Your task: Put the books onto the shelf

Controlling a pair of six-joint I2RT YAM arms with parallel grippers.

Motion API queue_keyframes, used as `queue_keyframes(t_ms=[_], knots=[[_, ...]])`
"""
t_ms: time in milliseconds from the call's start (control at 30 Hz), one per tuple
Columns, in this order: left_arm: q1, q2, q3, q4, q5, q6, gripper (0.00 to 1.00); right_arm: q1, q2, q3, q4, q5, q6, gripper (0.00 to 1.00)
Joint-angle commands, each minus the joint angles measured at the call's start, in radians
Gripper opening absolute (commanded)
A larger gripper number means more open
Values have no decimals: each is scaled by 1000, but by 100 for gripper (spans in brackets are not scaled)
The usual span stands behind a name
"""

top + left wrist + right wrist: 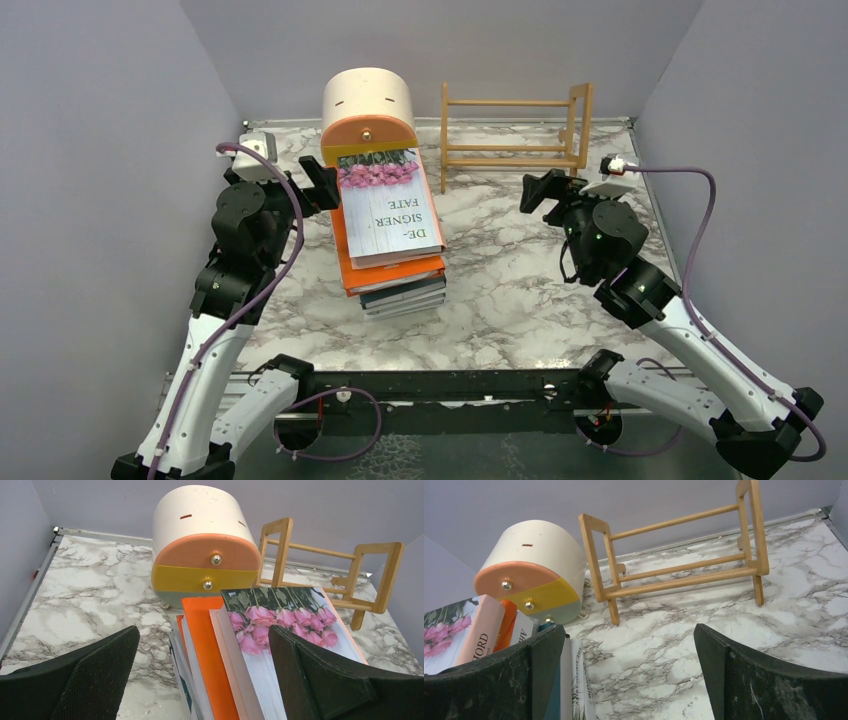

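The books [392, 232] lie in a flat stack left of the table's middle, with a white cover with pink roses on top and an orange one [398, 272] beneath it. My left gripper [322, 186] is open at the stack's far left corner. In the left wrist view the orange book [212, 650] and the rose cover [270, 625] show between its fingers [95, 675]. The shelf [515, 128], a light-wood slatted rack, stands bare at the back. My right gripper [545, 190] hangs open over bare marble right of the stack. Book spines [574, 680] show past its left finger [524, 675].
A round cream drawer box [368, 112] with orange and yellow fronts stands right behind the stack, left of the shelf. Grey walls close the table in at the back and on both sides. Bare marble [500, 260] lies between the stack and the right arm.
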Motion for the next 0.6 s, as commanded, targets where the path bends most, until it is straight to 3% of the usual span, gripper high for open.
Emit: queue_keyframes(t_ms=[0,233,567], knots=[[-3,-6,40,10,38,12,99,-1,-2,5,15,-30,0,100],[-3,-12,50,6,55,-4,99,-1,5,10,-9,-67,6,100],[-2,50,109,-39,176,-47,98,-1,229,149,-39,-417,-1,100]])
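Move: The right hand, empty and wide open, has the flowered top book of the stack about 26 cm to its left, 3 cm ahead and 17 cm below; the shelf stands some 25 cm straight ahead, 21 cm below. The rounded box is about 23 cm beyond that book and 6 cm left of it. From the left hand, also open, the same book lies roughly 14 cm right, 3 cm ahead and 21 cm below, the rounded box 26 cm ahead, 8 cm right, 25 cm below. The right hand barely stirs at first, then swings left with gathering speed through free air towards the stack of books, covering about 5.5 cm as the wrist turns some 10 degrees counter-clockwise and the fingers stay wide open. The left hand rises about 2 cm and edges a little to the right, turning slightly clockwise, also open and clear of the books. ##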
